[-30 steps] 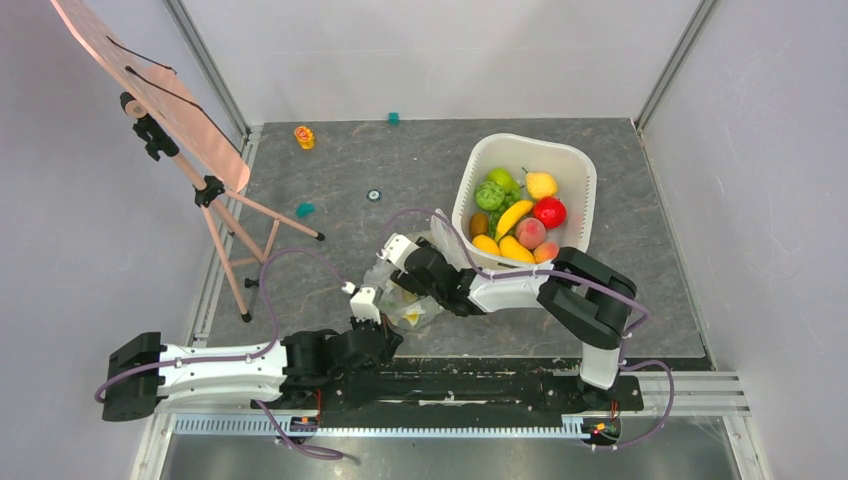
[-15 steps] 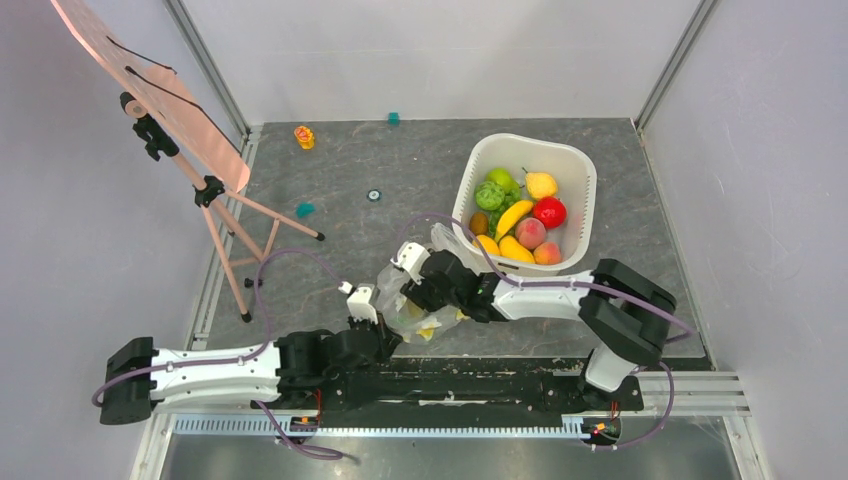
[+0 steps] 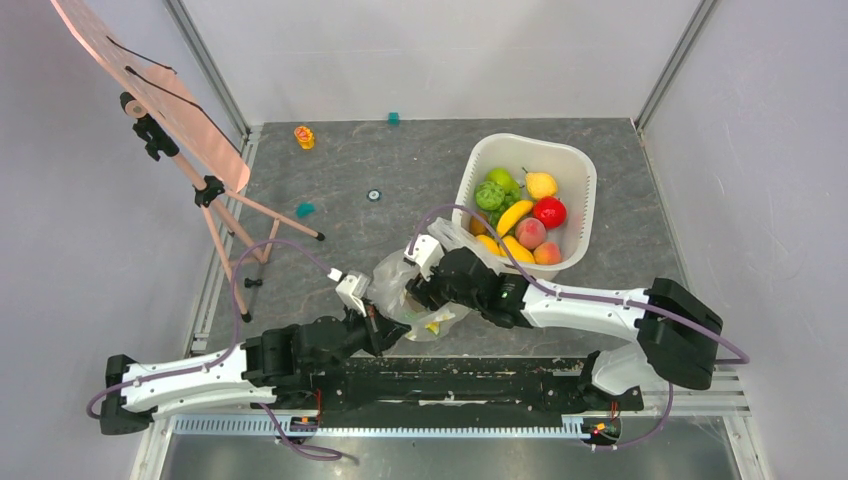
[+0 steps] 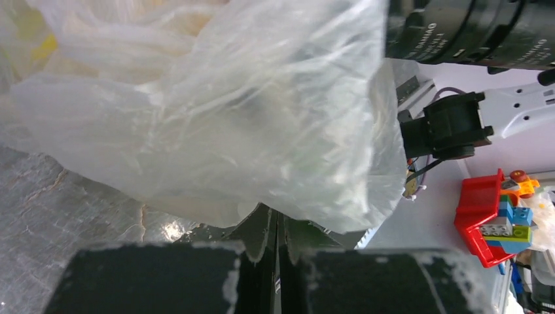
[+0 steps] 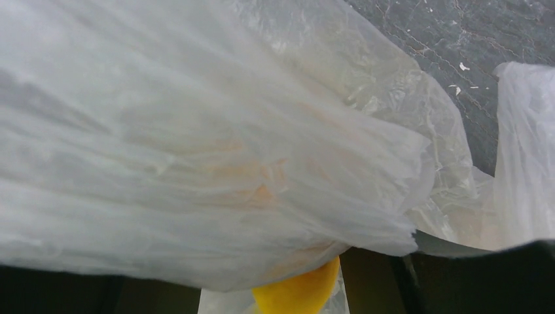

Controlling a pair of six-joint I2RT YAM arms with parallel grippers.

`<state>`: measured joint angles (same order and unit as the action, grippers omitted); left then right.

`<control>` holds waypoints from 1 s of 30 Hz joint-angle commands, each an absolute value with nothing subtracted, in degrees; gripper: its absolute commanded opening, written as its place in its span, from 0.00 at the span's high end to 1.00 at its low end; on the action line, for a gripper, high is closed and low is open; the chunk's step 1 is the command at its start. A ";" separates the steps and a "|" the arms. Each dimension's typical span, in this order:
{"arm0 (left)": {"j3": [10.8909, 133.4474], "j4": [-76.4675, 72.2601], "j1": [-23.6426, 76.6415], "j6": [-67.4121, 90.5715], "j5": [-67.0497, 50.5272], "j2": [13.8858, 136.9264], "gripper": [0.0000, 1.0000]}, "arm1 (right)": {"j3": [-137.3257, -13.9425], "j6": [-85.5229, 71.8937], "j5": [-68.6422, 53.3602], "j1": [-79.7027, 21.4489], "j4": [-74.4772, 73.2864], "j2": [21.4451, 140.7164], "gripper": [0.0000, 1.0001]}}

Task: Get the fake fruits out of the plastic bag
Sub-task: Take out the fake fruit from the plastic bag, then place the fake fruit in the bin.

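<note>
The see-through plastic bag [image 3: 400, 290] stands bunched near the table's front edge, between my two grippers. My left gripper [image 3: 383, 325] is shut on the bag's near lower edge; in the left wrist view the shut gripper [image 4: 276, 226] pinches the film of the bag [image 4: 216, 111]. My right gripper [image 3: 427, 298] reaches into the bag from the right. In the right wrist view the bag [image 5: 196, 144] drapes over the right gripper [image 5: 296, 291], hiding its fingertips. A yellow fake fruit [image 5: 298, 294] sits gripped between them, and it shows through the bag in the top view [image 3: 433, 324].
A white basin [image 3: 580, 170] at the back right holds several fake fruits [image 3: 515, 215]. An easel [image 3: 200, 170] stands at the left. Small toy blocks [image 3: 304, 137] [image 3: 305, 210] and a small round thing [image 3: 374, 195] lie on the far mat.
The right arm has stretched out, its elbow swinging right, with the gripper staying in the bag. The left gripper has moved up and away slightly, and the bag stands taller.
</note>
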<state>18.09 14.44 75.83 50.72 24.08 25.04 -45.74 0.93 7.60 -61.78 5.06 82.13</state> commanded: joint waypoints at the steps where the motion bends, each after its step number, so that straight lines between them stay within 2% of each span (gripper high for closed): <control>1: 21.59 15.34 75.68 45.53 23.65 24.65 0.98 | -51.46 0.36 9.61 -62.15 0.34 79.79 0.65; 7: 20.95 17.49 75.73 46.74 26.42 26.55 0.98 | -57.28 -1.63 14.58 -62.16 -13.84 77.91 0.65; 17: 18.86 16.35 75.69 49.20 28.31 34.90 0.98 | -61.68 -4.19 12.82 -62.18 -26.27 73.31 0.64; 30: 18.11 14.95 75.69 49.56 28.74 37.51 0.98 | -65.38 -8.82 13.48 -62.14 -28.63 65.67 0.62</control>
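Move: My right hand already has the orange-yellow fruit pinched inside the raised bag. From it the basket's middle is about 24 cm ahead, 25 cm right and 7 cm lower, with the lemon in its near left corner some 15 cm ahead and 17 cm right; the bag's body hangs about 5 cm below and 3 cm right. From my left hand, shut on the bag's rim, the fruit is some 10 cm ahead and 3 cm lower. I draw the fruit up out of the bag's mouth with my right hand, about 11 cm, while bringing it some 5 cm to the right, to the side where the basket stands, keeping the same grip. My left hand keeps pinching the rim; after a tiny rise it sinks some 6 cm net, tilting about 15 degrees, so the bag goes down as the fruit goes up. ##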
